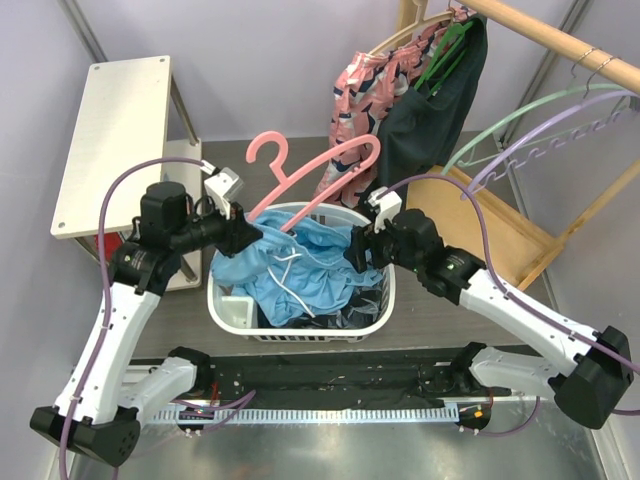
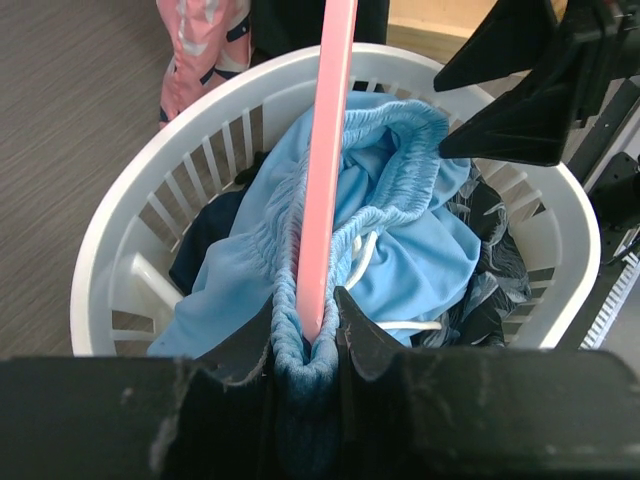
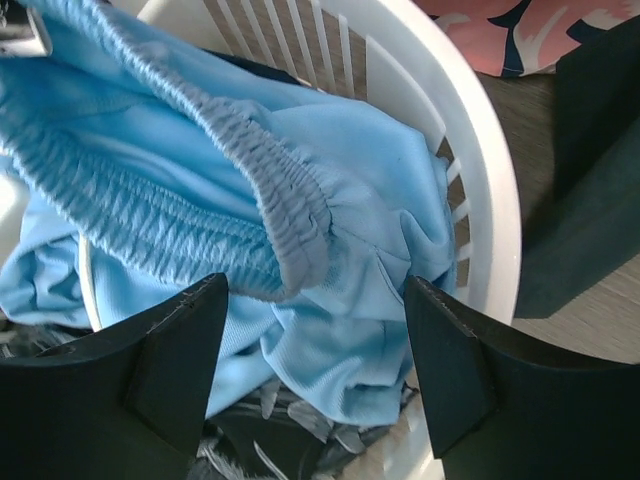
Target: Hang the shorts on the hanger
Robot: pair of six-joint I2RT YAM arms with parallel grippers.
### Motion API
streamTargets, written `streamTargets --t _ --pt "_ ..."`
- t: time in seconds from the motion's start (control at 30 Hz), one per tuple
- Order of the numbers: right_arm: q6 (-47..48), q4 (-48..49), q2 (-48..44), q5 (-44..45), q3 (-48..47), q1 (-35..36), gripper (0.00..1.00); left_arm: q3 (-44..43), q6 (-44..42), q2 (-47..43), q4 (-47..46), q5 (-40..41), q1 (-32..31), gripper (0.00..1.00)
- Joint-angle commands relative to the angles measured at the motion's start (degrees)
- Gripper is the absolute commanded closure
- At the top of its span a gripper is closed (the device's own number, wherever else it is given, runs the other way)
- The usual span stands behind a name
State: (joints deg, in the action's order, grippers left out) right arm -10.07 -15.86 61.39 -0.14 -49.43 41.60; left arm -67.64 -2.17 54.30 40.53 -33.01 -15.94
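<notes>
The sky-blue shorts (image 1: 300, 255) lie bunched in a white laundry basket (image 1: 385, 300), their white drawstring showing. The pink hanger (image 1: 320, 180) slants up and back from the basket, hook at the top. My left gripper (image 1: 250, 235) is at the basket's left rim. In the left wrist view it (image 2: 305, 340) is shut on the lower end of the hanger (image 2: 333, 150), with the waistband of the shorts (image 2: 420, 250) wrapped around that end. My right gripper (image 1: 355, 250) is over the basket's right side. It (image 3: 315, 290) stands open astride the waistband and a fold of the shorts (image 3: 200, 180).
Dark garments (image 1: 330, 315) lie under the shorts in the basket (image 3: 480, 200). Behind it a wooden rail (image 1: 560, 40) carries a pink patterned garment (image 1: 360, 90), a dark garment (image 1: 435, 110) and pale green and lavender hangers (image 1: 530, 120). A white shelf (image 1: 110, 140) stands at left.
</notes>
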Motion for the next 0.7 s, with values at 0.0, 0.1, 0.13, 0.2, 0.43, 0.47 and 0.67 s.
streamTargets --t 0.0,0.1,0.13,0.2,0.43,0.47,0.67 --pt "-6.4 8.6 2.1 2.7 -0.5 0.5 0.24 0.8 1.9 -2.9 -6.2 -0.6 0.5 1.0" --pt "-8.6 10.5 2.8 3.0 -0.7 0.6 0.24 1.5 1.6 -3.9 -5.6 -0.6 0.4 1.0" --pt "-8.8 10.8 3.2 2.3 -0.8 0.5 0.24 1.6 1.5 -4.3 -5.6 -0.6 0.4 1.0" --pt "-9.5 11.0 4.3 2.4 -1.7 0.8 0.25 2.0 1.4 -4.7 -5.6 -0.4 0.4 1.0" --pt "-9.2 9.1 8.0 5.0 -1.4 1.1 0.28 1.1 1.8 -4.9 -5.8 -0.4 0.4 1.0" --pt "-9.5 7.2 8.0 6.4 -0.9 1.1 0.29 0.8 1.9 -4.9 -5.4 0.0 0.4 1.0" --pt "-8.1 0.1 3.3 11.9 0.0 -0.7 0.69 -1.6 -2.7 -6.9 2.1 0.7 0.8 1.0"
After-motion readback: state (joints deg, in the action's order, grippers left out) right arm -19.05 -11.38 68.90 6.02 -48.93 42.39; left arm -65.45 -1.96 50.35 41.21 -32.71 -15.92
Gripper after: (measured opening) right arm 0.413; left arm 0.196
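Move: The right edge of the shorts' waistband sits just off the right hand's open fingertips, about 2 cm ahead, 2 cm left and 3 cm below. From that hand the basket's middle is some 11 cm to the left, 3 cm back and 15 cm below, and the pink hanger's middle is about 12 cm ahead, 10 cm left and roughly 10 cm above. From the left hand, already gripping the other end of the waistband with the hanger's foot, the right edge is level ahead, about 20 cm to its right and 9 cm lower. The right hand eases forward and left about 3 cm to bring its open fingers around the free right edge of the blue waistband, then sinks about 3 cm over it, drifting slightly back to the right and turning some 10 degrees clockwise, while its fingers go from wide open to less than half open. The left hand keeps its pinch on the other end of the waistband with the hanger standing in it and draws back only a centimetre or so. ##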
